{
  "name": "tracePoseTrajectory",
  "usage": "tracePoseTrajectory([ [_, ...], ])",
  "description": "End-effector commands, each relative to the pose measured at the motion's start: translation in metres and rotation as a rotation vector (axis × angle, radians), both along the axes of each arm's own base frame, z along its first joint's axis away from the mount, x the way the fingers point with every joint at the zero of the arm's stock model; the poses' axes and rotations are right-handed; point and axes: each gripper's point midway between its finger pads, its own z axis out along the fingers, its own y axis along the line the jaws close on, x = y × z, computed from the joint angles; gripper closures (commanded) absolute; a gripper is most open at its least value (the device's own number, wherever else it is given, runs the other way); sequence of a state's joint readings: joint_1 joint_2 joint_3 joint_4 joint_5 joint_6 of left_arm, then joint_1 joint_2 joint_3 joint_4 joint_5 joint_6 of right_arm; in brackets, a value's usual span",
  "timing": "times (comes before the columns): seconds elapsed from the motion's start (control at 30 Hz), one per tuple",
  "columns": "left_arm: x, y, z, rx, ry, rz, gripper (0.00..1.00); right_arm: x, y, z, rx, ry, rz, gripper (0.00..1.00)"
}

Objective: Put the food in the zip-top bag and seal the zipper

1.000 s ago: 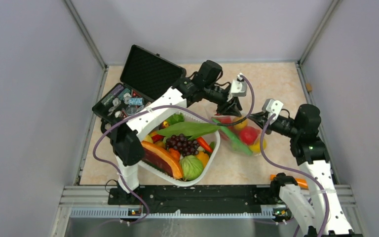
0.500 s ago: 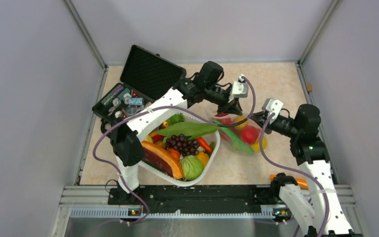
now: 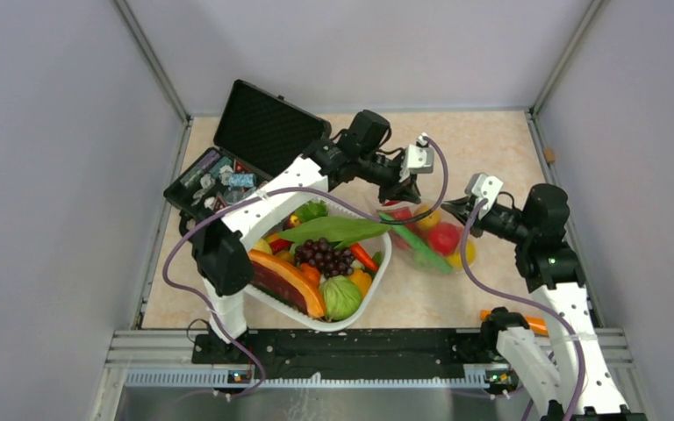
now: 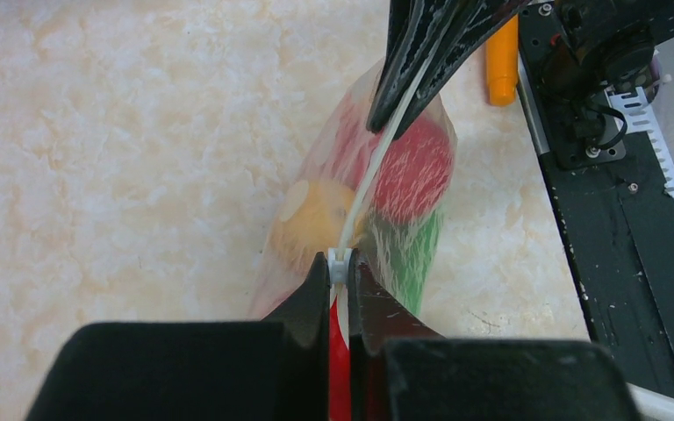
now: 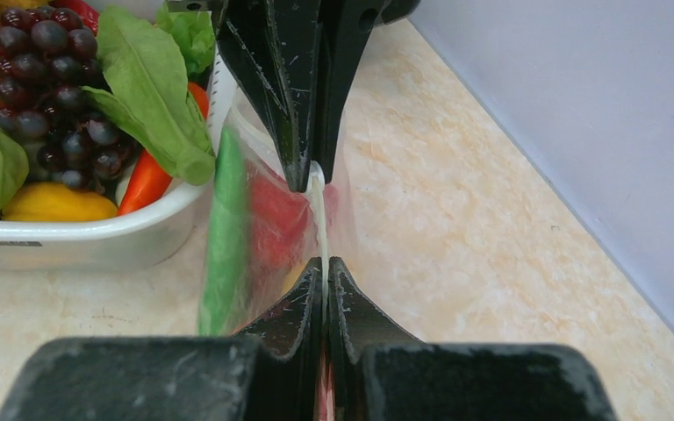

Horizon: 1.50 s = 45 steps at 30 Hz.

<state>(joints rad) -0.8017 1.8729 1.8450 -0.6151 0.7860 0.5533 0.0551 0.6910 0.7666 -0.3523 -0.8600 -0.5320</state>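
Observation:
The zip-top bag [image 3: 425, 237] is held upright by its top, right of the basket, holding the food: a red tomato piece [image 4: 418, 163], a yellow lemon [image 4: 311, 216] and a long green pod [image 5: 225, 230]. Its zipper [image 4: 365, 186] runs taut between the two grippers. My left gripper [image 4: 340, 264] is shut on the zipper at its small white slider, partway along the bag's top. My right gripper [image 5: 325, 264] is shut on the zipper strip further right. Each wrist view shows the other gripper's fingers pinching the strip opposite.
A white basket [image 3: 380, 261] with grapes [image 3: 323, 255], a papaya slice and leafy greens stands left of the bag, close to it. An open black case [image 3: 266, 130] sits at the back left. An orange item [image 3: 535, 323] lies by the right arm's base.
My left gripper has closed on the zipper and shifted slightly left along it. The right gripper has stayed shut in place.

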Motion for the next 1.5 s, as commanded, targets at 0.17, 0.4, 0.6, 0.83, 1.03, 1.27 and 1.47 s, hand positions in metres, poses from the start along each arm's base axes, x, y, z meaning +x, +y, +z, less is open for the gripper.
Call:
tracePoseTrajectory([
  [0.17,0.02,0.034,0.007,0.045,-0.048,0.106,1.0,0.002,0.001,0.028,-0.003,-0.109,0.012,1.0],
  [0.4,0.023,0.041,0.01,0.042,-0.065,0.133,1.0,0.007,-0.002,0.027,-0.007,-0.108,-0.011,1.0],
  [0.6,0.027,0.041,0.007,0.031,-0.059,0.145,1.0,0.013,-0.006,0.03,0.016,-0.142,-0.054,1.0],
  [0.83,0.037,0.05,0.012,0.029,-0.084,0.178,1.0,0.024,-0.012,0.026,0.043,-0.155,-0.118,1.0],
  [1.03,0.046,0.062,0.008,0.03,-0.084,0.222,1.0,0.027,-0.017,0.025,0.049,-0.161,-0.156,1.0],
  [1.27,0.04,0.05,0.018,-0.046,-0.048,0.18,1.0,0.019,-0.007,0.021,0.053,-0.112,-0.088,0.8],
  [1.47,0.025,0.031,0.037,-0.083,-0.073,0.109,1.0,0.008,-0.004,0.031,0.035,-0.102,-0.053,0.61],
])
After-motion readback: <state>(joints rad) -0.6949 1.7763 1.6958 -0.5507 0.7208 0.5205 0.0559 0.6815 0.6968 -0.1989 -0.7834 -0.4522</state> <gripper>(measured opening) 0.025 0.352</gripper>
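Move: Both grippers already pinch the upright top edge of the zip-top bag, some 9 cm apart. From the left gripper, the middle of the food-filled bag lies about 4 cm back, 5 cm right and 10 cm below; the white tub's middle is about 20 cm left, 11 cm back and 14 cm lower, and the leafy green on it some 15 cm left, 5 cm back and 9 cm lower. From the right gripper, the bag's middle is roughly 3 cm back, 4 cm left and 10 cm below. Keep the left gripper shut on the zipper edge and draw it about 5 cm left and 4 cm forward, away from the right gripper, sinking about a centimetre and turning some 10 degrees counter-clockwise. Hold the right gripper nearly still at first, then ease it about 2 cm forward and slightly right, and open its fingers by about a third to let go of the bag edge. ##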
